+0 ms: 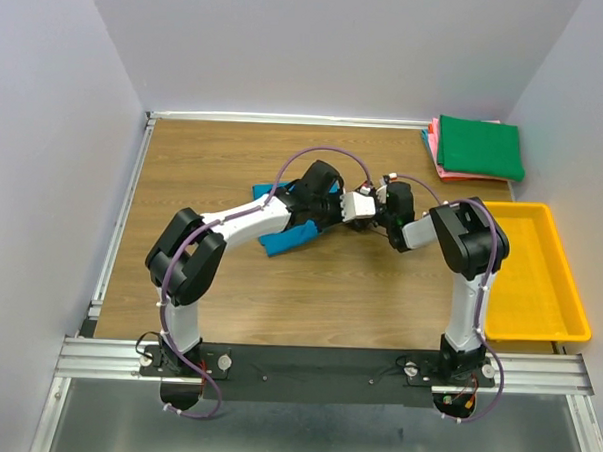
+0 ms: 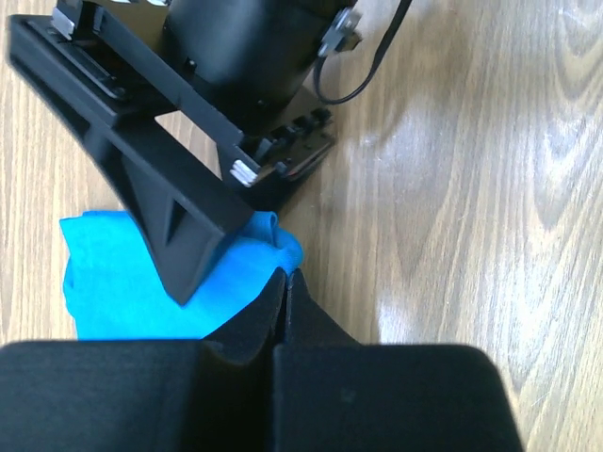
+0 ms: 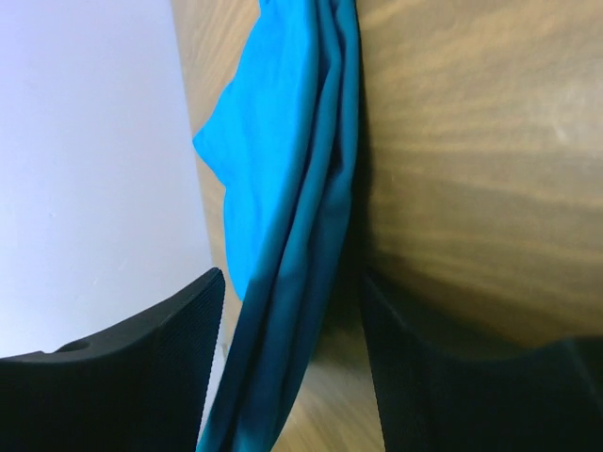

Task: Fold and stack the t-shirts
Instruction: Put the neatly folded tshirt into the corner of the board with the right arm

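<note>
A teal-blue t-shirt (image 1: 286,237) lies bunched on the wooden table, mostly hidden under my left arm in the top view. My left gripper (image 2: 285,273) is shut, its tips pinching a raised edge of this shirt (image 2: 132,282). My right gripper (image 3: 292,282) faces it from the right, open, with gathered folds of the same shirt (image 3: 283,188) running between its fingers. The two grippers meet above the table's middle, left gripper (image 1: 368,208) against right gripper (image 1: 385,204). A folded dark green t-shirt (image 1: 480,146) rests on folded pink t-shirts (image 1: 456,174) at the back right corner.
A yellow plastic tray (image 1: 530,266) sits along the right edge of the table, beside the right arm. White walls close in the table on the left, back and right. A metal rail runs along the left edge.
</note>
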Available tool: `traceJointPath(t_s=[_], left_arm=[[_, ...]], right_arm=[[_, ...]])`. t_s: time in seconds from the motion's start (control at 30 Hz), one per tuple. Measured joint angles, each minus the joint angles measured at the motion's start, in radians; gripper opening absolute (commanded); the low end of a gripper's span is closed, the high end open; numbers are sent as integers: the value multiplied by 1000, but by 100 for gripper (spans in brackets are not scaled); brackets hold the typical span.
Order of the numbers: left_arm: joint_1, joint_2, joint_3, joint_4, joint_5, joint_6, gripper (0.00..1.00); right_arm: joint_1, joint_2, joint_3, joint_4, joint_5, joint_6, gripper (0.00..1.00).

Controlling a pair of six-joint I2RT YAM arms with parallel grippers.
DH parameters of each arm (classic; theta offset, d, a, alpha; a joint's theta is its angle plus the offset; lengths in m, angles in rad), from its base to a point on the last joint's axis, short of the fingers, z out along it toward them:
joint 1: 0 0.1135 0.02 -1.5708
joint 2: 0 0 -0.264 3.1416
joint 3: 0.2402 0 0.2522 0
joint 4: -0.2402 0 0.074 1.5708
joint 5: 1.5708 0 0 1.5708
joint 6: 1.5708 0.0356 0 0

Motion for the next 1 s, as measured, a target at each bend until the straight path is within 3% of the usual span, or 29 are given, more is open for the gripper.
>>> traceJointPath(t_s=[0.13, 0.37, 0.4, 0.47, 0.5, 0.67, 0.73, 0.8, 0.83, 0.87, 1.0], left_arm=[[7, 5, 26, -3, 9, -14, 0], [24, 24, 48, -3, 41, -33, 0], [26, 24, 48, -3, 44, -34, 0], [29, 24, 48, -3, 48, -33, 1], [29, 24, 48, -3, 48, -34, 10], [53, 26, 48, -8, 66, -57, 42], [72, 22, 48, -12, 88, -69, 57], [114, 3, 48, -23, 124, -88, 65], [142, -14, 48, -27, 147, -101, 85], [168, -31, 48, -29, 166, -112, 97], [272, -111, 50, -43, 240, -153, 98]], right_arm=[[8, 46, 43, 22, 37, 23, 57], [26, 113, 93, 78, 57, 64, 54], [28, 121, 100, 85, 58, 71, 49], [29, 135, 107, 92, 61, 77, 22], [30, 142, 111, 92, 63, 79, 1], [30, 153, 135, 68, 61, 35, 1], [29, 147, 162, 12, 61, -35, 0], [24, 134, 205, -69, 54, -127, 0], [19, 120, 238, -118, 47, -188, 1], [13, 111, 265, -154, 41, -233, 0], [-29, 96, 415, -331, 28, -464, 0]])
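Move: The right gripper's open fingers already straddle the raised right edge of the folded blue t-shirt, whose middle lies about 15 cm to its left, 4 cm back and a little lower. From the right gripper, the stacked t-shirts are roughly 15 cm ahead and 29 cm right; the yellow tray is 45 cm right and 17 cm back. For the left gripper, still pinching the shirt, its middle is about 7 cm left, 2 cm ahead and 7 cm below. Ease the right gripper some 3 cm forward, slightly left and down along the raised edge of the t-shirt and shut the fingers on it while the left keeps its pinch. Then open the left, let go and draw it clear, left, up and forward; meanwhile carry the held edge forward about 6 cm and up with the right, tilting its fingertips upward. ##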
